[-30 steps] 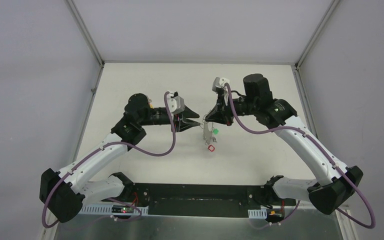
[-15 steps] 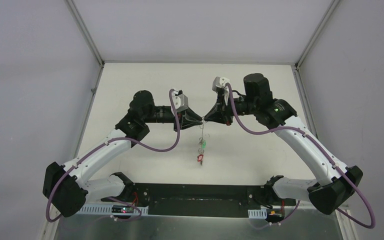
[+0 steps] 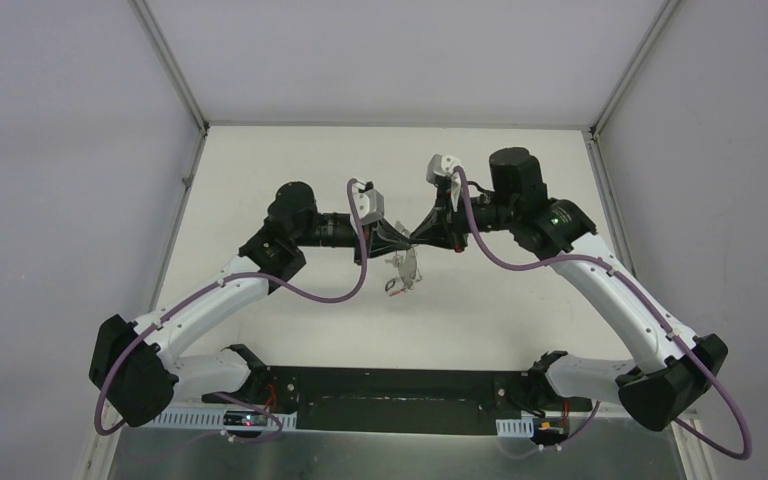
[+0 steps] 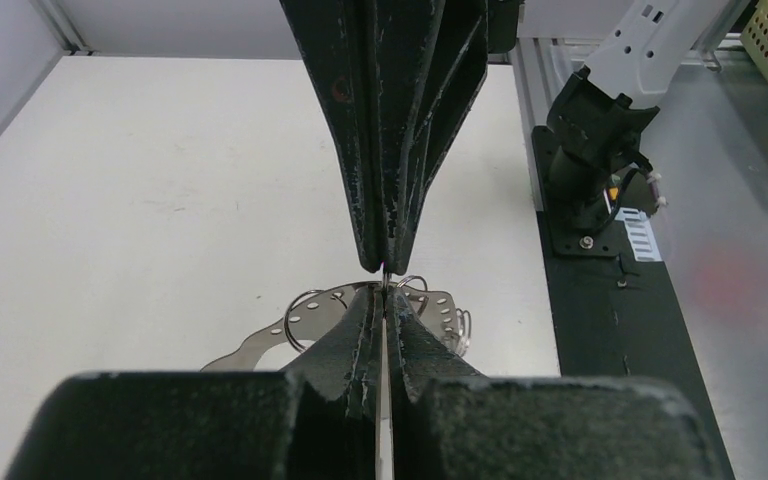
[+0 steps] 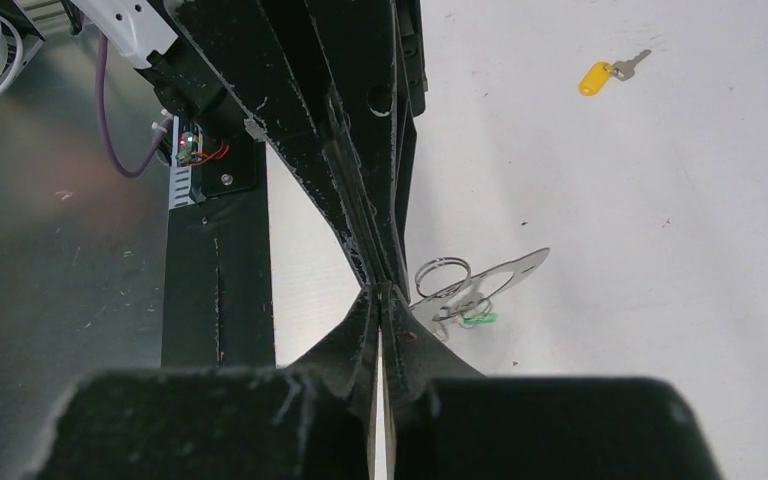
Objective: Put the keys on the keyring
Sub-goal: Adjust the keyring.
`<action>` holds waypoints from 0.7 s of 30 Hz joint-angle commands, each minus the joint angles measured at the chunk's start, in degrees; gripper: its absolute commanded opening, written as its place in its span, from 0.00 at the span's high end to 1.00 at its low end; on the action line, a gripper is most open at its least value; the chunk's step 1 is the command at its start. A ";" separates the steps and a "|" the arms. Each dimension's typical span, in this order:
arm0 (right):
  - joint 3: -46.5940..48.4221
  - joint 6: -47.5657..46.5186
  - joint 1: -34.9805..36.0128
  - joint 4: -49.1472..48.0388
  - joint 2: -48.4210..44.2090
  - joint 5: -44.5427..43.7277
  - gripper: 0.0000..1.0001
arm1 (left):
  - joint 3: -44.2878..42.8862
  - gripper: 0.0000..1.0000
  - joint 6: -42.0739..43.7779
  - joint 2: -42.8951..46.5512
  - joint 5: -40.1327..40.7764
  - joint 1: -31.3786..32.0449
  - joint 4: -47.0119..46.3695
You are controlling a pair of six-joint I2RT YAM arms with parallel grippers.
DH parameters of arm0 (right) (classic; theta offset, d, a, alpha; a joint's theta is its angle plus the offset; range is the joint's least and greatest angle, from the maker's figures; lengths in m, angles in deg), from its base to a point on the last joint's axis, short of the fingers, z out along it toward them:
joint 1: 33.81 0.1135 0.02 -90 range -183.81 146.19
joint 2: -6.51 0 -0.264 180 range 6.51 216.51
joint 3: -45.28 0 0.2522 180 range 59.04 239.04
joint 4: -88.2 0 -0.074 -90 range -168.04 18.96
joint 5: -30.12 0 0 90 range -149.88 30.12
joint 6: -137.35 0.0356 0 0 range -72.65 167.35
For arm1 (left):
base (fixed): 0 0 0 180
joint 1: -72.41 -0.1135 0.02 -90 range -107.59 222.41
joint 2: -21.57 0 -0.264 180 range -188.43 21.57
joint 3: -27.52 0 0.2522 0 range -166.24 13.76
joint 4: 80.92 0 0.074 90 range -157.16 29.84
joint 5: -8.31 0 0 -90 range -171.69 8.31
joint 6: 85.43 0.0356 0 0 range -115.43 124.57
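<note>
My two grippers meet tip to tip above the middle of the table. The left gripper [image 3: 401, 239] and the right gripper [image 3: 416, 237] are both shut on a thin bit of the keyring [image 3: 405, 270]. The keyring hangs below them as a silvery band with small holes [image 4: 260, 338] and little wire rings on it. In the right wrist view a green tag [image 5: 478, 319] hangs with the keyring [image 5: 520, 262]. A key with a yellow tag [image 5: 600, 77] lies alone on the white table. Its place does not show in the top view.
The black base bar [image 3: 390, 385] with both arm mounts runs along the near table edge, with a metal shelf [image 5: 60, 250] beyond it. Grey walls and metal posts [image 3: 172, 70] enclose the white table [image 3: 290, 160] on three sides.
The left gripper moved slightly right, and it shut. The keyring, which hung straight down, swung up and left beneath the tips. The right arm stayed in place.
</note>
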 commanded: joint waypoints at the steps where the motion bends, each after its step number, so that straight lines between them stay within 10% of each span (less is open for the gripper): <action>1: 0.24 0.18 -0.12 -4.86 -2.48 0.59 1.00 | -0.78 1.00 -0.44 0.91 0.79 1.08 -2.84; 3: -0.65 1.63 -0.16 -6.34 -3.23 -1.49 0.99 | -0.24 1.00 -0.68 1.72 2.20 1.07 -2.42; 8: -4.71 4.90 -0.12 -13.14 -6.94 -6.09 0.49 | 0.70 1.00 -1.16 2.65 4.42 1.05 -1.55; 14: -8.63 4.90 -0.11 -18.16 -11.80 -6.09 0.49 | 3.30 1.00 2.94 6.11 4.82 1.05 -3.61; 16: -9.69 5.66 -0.11 -19.15 -13.13 -7.48 0.22 | 4.85 1.00 5.22 8.19 5.22 1.05 -5.15; 21: -12.06 6.44 -0.11 -21.63 -14.88 -5.35 0.15 | 7.31 1.00 8.02 12.19 5.30 1.05 -7.43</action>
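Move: Both hands, fingertips meeting, pinch the top of the hanging keyring, whose middle lies about 2 cm back, 1 cm left and 5 cm below each hand. The red tag hangs at its lower end, some 7 cm back, 3 cm left and 12 cm below the right hand. On the table, the yellow-tagged key lies roughly 18 cm ahead, 27 cm left and 28 cm below the right hand. Right fingers open wide, freeing the keyring, and rise about 4 cm and rightward; left keeps its pinch. ##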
